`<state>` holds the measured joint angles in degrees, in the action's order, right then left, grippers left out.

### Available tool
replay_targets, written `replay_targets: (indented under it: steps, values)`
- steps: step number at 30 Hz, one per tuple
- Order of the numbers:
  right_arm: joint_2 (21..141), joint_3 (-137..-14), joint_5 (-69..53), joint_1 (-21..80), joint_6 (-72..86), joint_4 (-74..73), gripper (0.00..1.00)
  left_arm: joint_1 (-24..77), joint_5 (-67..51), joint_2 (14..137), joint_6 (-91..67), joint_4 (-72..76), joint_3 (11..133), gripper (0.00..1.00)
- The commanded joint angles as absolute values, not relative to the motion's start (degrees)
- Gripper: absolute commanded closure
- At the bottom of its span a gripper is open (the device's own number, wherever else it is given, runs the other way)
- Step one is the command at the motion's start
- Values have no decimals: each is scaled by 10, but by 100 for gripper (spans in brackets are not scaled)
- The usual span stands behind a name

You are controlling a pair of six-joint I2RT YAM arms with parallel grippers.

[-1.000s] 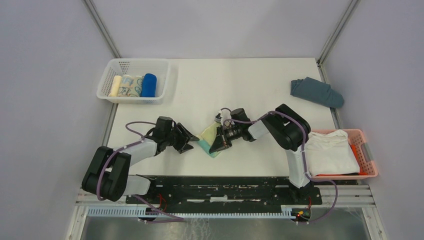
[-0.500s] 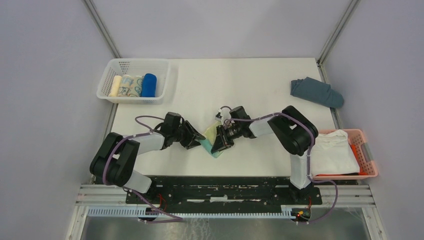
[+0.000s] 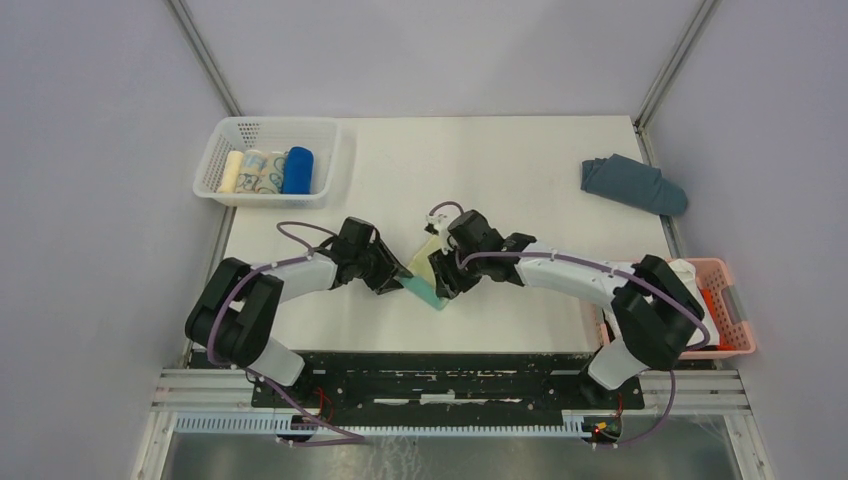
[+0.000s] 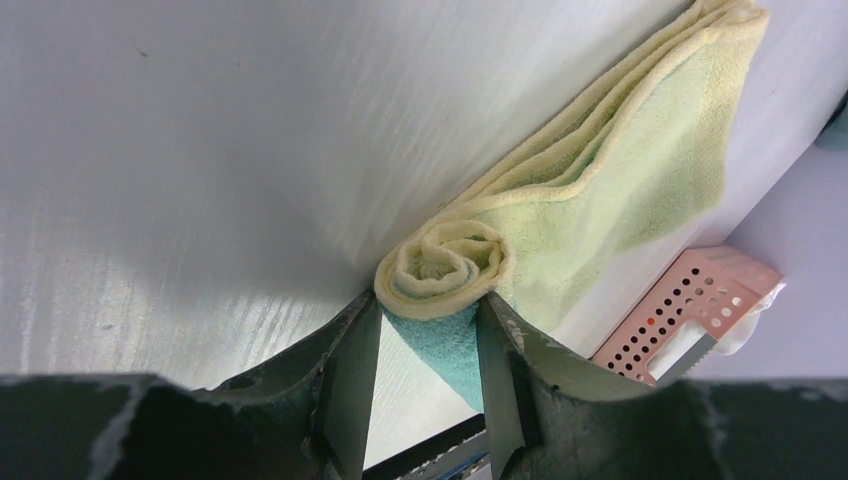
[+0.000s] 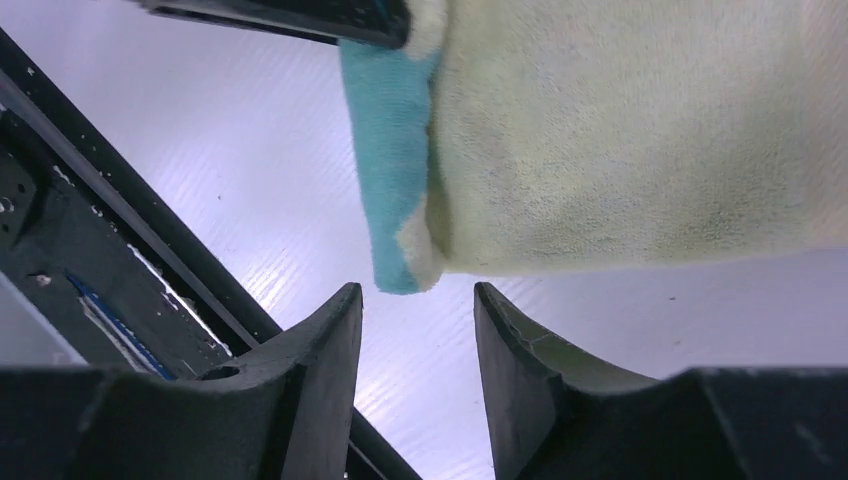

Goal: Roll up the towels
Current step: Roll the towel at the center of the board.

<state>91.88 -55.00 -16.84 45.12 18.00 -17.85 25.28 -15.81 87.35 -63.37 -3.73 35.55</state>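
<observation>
The pale yellow towel (image 3: 424, 268) with a teal patch lies near the table's front middle, partly rolled. In the left wrist view its rolled end (image 4: 445, 265) sits at my fingertips, with the flat part stretching away behind. My left gripper (image 4: 428, 305) is shut on that roll from its left end, the teal layer between the fingers (image 4: 350, 370). My right gripper (image 5: 418, 295) stands open just short of the towel's teal corner (image 5: 395, 240), holding nothing. In the top view both grippers, left (image 3: 396, 281) and right (image 3: 447, 281), flank the towel. A rolled royal blue towel (image 3: 297, 170) lies in the white basket.
The white basket (image 3: 223, 139) at the back left holds other rolls too. A slate grey-blue cloth (image 3: 633, 185) lies at the back right. A pink basket (image 3: 728, 280) with a white cloth (image 3: 655, 305) sits at the right edge. The black base rail (image 5: 100, 250) runs close in front of the towel.
My right gripper has opened and let go of the towel, its arm stretching out. The left gripper moved right onto the rolled end and narrowed around it.
</observation>
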Motion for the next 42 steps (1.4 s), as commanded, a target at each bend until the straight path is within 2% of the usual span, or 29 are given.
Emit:
replay_targets:
  steps: [1,12,30,37,42]
  values:
    - [868,-588,19,525,116,-214,47,260,-84,901,-610,-110,357,52]
    - [942,-619,118,622,78,-160,50,264,-80,906,-610,-123,363,52]
    - [1056,-584,195,637,99,-226,53,265,-75,904,-603,-130,367,51]
    - [1057,-583,148,638,95,-231,68,263,-72,893,-603,-146,359,52]
    - [1072,-617,43,639,73,-227,81,239,-35,802,-610,-186,325,51]
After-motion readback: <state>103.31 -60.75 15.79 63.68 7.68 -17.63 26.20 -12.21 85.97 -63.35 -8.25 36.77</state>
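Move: The right hand, empty, has the right end of the towel roll about 5 cm below it and 2 cm to its left, level fore and aft. The flat, unrolled part of the towel is centred some 6 cm ahead of that end. The roll's left end, already in the left fingers, lies about 4 cm ahead and 8 cm left of the right hand; from the left hand, the right end is roughly 5 cm back and 7 cm right. Right hand rises leftward 3 cm, drops some 7 onto the roll's right end, pinches; left keeps its hold. ##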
